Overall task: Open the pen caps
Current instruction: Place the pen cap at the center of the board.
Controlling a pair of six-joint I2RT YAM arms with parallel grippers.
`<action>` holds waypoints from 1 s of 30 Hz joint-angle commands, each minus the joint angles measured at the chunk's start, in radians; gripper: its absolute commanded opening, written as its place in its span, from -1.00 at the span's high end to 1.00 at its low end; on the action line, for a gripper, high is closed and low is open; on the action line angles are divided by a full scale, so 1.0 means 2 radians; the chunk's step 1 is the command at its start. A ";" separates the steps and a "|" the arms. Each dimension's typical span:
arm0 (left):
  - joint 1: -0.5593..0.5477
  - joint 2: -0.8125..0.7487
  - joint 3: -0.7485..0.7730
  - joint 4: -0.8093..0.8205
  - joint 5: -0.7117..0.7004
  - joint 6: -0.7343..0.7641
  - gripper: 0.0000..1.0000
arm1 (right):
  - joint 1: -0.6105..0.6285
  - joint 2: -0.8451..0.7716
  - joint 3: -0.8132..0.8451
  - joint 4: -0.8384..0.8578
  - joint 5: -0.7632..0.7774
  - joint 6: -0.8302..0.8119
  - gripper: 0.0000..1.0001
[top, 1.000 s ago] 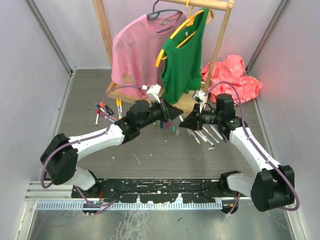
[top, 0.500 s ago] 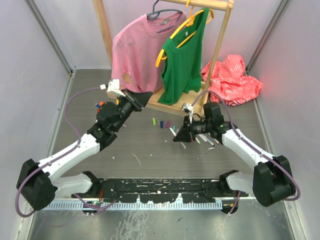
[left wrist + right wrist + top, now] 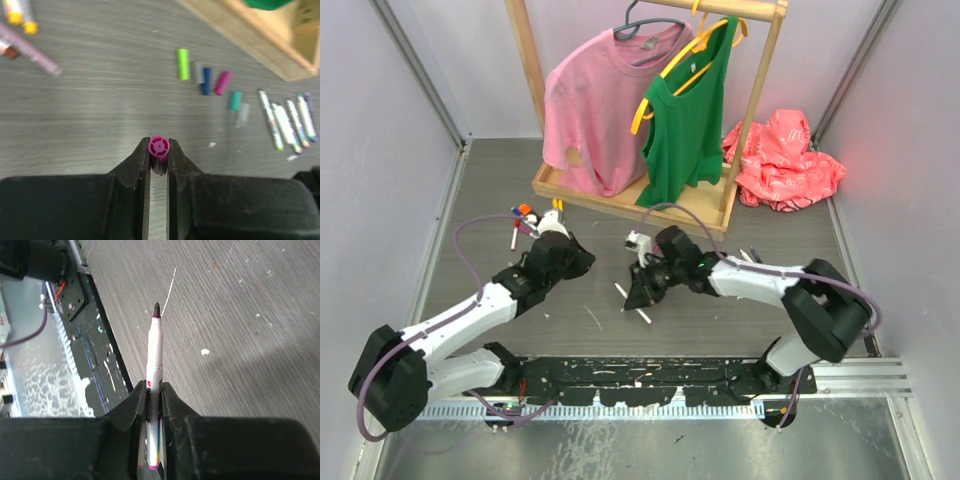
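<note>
My left gripper [image 3: 159, 150] is shut on a magenta pen cap [image 3: 159, 146] and holds it end-on above the table. In the top view this gripper [image 3: 578, 262] sits left of centre. My right gripper [image 3: 154, 390] is shut on a white marker barrel [image 3: 154, 347], whose dark tip [image 3: 156, 309] is bare. The top view shows this right gripper [image 3: 638, 295] low over the table with the marker [image 3: 643, 315] sticking out. Loose pen caps lie in a row: green [image 3: 183, 64], blue [image 3: 206, 81], magenta [image 3: 222, 82], teal [image 3: 235, 100].
Uncapped white markers [image 3: 285, 122] lie right of the loose caps. Capped markers [image 3: 525, 218] lie at the table's left. Behind stands a wooden clothes rack base [image 3: 620, 200] with a pink shirt [image 3: 595, 100] and a green top [image 3: 685, 120]. A red bag [image 3: 785, 155] lies back right.
The two grippers, together at the centre a second ago, have pulled apart. The left went left with the cap. The right swung left and nearer with the marker.
</note>
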State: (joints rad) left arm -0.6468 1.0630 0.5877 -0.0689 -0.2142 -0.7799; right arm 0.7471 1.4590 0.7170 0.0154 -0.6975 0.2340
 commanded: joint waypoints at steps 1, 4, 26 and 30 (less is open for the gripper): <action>0.040 0.021 -0.011 -0.041 -0.017 -0.023 1.00 | 0.052 0.056 0.083 0.020 0.107 0.101 0.94; 0.075 0.039 -0.022 -0.035 0.005 -0.042 1.00 | 0.067 0.087 0.104 0.044 0.116 0.165 0.94; 0.151 0.153 -0.027 -0.037 0.002 -0.061 0.92 | 0.169 0.256 0.233 -0.017 0.253 0.213 0.68; 0.151 0.154 -0.030 -0.035 0.002 -0.059 0.68 | 0.173 0.267 0.245 -0.045 0.295 0.197 0.63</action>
State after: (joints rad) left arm -0.3511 1.3415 0.5434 -0.1120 -0.2226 -0.9077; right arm 1.0763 1.9713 1.1595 -0.0216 -0.2237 0.6750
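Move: The left hand, already holding the magenta cap, is bound for bare table about 10 cm left of it, 2 cm ahead and 14 below. The pink pen's near end is some 9 cm ahead and 8 left, the yellow caps 13 ahead and 11 left, the green cap 10 ahead and 8 right. For the right hand, holding the uncapped pen, the white scratch is about 12 cm left, 2 back and 9 below. Still pinching the magenta cap, the left hand sinks about 11 cm while swinging some 10 cm to its left, towards the bare table short of the pink pen, its fingers tipping steeper and turning counter-clockwise by roughly 20 degrees; it slows near the end with a slight creep forward. The right hand keeps the uncapped pen gripped and sweeps left, also going down, to above the white scratch, turning clockwise while its fingertips dip. ##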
